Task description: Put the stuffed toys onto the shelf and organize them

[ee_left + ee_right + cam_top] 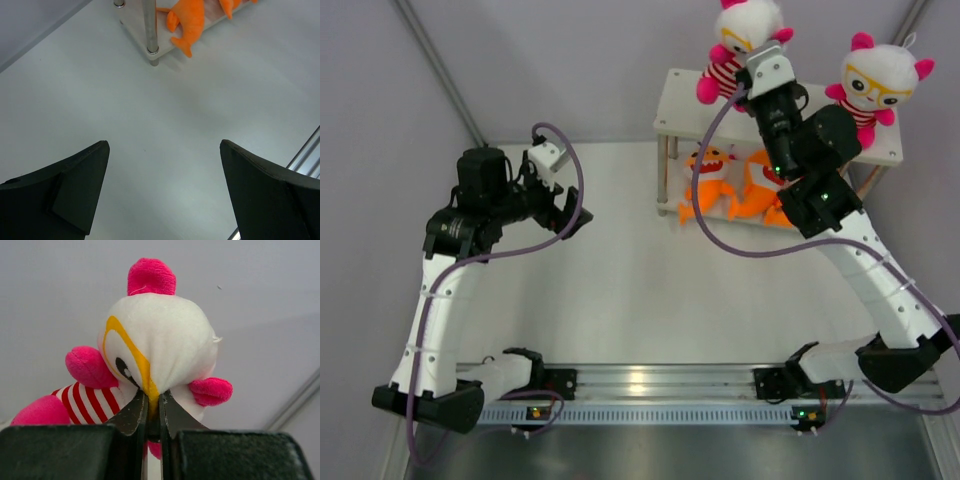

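The shelf stands at the back right. Two orange sharks lie on its lower tier; one shark also shows in the left wrist view. A white-headed doll sits on the top board at the right. My right gripper is shut on a second white-headed doll, pinching its head by the yellow glasses; this doll is at the top board's left part. My left gripper is open and empty above the bare table, left of the shelf.
A shelf leg stands ahead of my left gripper. An aluminium rail runs along the near edge between the arm bases. Grey walls close in the table at the back and sides.
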`<state>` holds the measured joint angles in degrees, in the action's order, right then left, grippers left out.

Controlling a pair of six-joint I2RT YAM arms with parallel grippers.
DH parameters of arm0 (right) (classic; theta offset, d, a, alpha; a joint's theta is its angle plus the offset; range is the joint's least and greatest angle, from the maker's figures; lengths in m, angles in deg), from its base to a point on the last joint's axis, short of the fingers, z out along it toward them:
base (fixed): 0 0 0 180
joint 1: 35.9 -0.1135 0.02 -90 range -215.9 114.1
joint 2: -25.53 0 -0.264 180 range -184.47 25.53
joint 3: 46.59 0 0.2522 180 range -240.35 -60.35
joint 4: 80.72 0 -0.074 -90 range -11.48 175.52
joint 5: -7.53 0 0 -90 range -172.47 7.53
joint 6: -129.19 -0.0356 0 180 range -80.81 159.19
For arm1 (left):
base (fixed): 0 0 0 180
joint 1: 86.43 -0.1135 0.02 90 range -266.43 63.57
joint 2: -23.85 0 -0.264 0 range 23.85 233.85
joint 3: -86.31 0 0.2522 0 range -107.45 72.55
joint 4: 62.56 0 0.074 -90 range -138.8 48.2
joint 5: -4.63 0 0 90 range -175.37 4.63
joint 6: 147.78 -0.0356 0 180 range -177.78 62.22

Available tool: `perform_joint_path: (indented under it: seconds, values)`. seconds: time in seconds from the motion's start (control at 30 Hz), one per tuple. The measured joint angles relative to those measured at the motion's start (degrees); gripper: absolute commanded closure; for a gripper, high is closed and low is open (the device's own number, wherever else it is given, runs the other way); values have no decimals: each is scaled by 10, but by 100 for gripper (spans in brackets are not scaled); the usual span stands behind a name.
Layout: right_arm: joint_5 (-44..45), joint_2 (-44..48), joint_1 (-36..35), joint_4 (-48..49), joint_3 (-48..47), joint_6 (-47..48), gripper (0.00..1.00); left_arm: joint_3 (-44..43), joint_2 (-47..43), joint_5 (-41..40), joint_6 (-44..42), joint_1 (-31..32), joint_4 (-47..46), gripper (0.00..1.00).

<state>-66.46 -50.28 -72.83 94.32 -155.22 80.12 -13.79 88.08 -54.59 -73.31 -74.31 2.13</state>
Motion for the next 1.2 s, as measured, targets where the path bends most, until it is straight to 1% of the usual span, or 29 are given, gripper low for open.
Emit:
perform_joint_path:
  seconds: [0.1, 0.2, 0.33, 0.53, 0.67, 0.8, 0.97, 1.1, 1.2]
  values:
    - [-27, 1, 79, -13, 10, 0, 100, 0, 0, -5, 0, 0, 0, 2]
    - [-51, 0, 133, -33, 23, -2, 100, 0, 1, -7, 0, 0, 0, 2]
    - [-90, -1, 177, -52, 30, -7, 100, 0, 6, -7, 0, 0, 0, 2]
    - [-166, -16, 213, -69, 33, 5, 100, 6, 12, -7, 0, 0, 0, 2]
    - [-176, -35, 218, -64, 42, 24, 100, 8, 12, -7, 0, 0, 0, 2]
    - [-133, -34, 210, 12, 107, 43, 100, 11, 13, -6, 0, 0, 0, 2]
    - [-70, -35, 172, 141, 178, 111, 100, 13, 18, -7, 0, 0, 0, 2]
    - [-33, -56, 144, 219, 187, 166, 100, 15, 19, -7, 0, 0, 0, 2]
    - [-20, -70, 142, 238, 187, 194, 100, 17, 19, -7, 0, 0, 0, 2]
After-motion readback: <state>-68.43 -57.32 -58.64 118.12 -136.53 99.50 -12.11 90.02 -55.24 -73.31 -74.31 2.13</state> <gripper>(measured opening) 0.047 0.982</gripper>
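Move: The right hand holds a striped toy by its head, high over the shelf. The free left-middle part of the top board lies about 10 cm ahead, 7 cm to the right and 20 cm below. The toy standing on the board is roughly 25 cm right, 6 cm ahead and 12 cm below; of the orange toys about 38 cm below, the middle one is 4 cm ahead and 10 cm right, the left one 6 cm ahead and 3 cm left. From the empty left hand, that free part is about 46 cm right, 21 cm ahead, nearly level. The right hand keeps its shut fingers pinched on the toy's head and swings it right and forward, then takes it mainly down towards the top board beside the standing toy, some 9 cm forward, 9 cm down and 7 cm right in all. On the way its left side dips and it turns clockwise, each by about 20 degrees, and at the last it eases up and back left by a centimetre or two. ##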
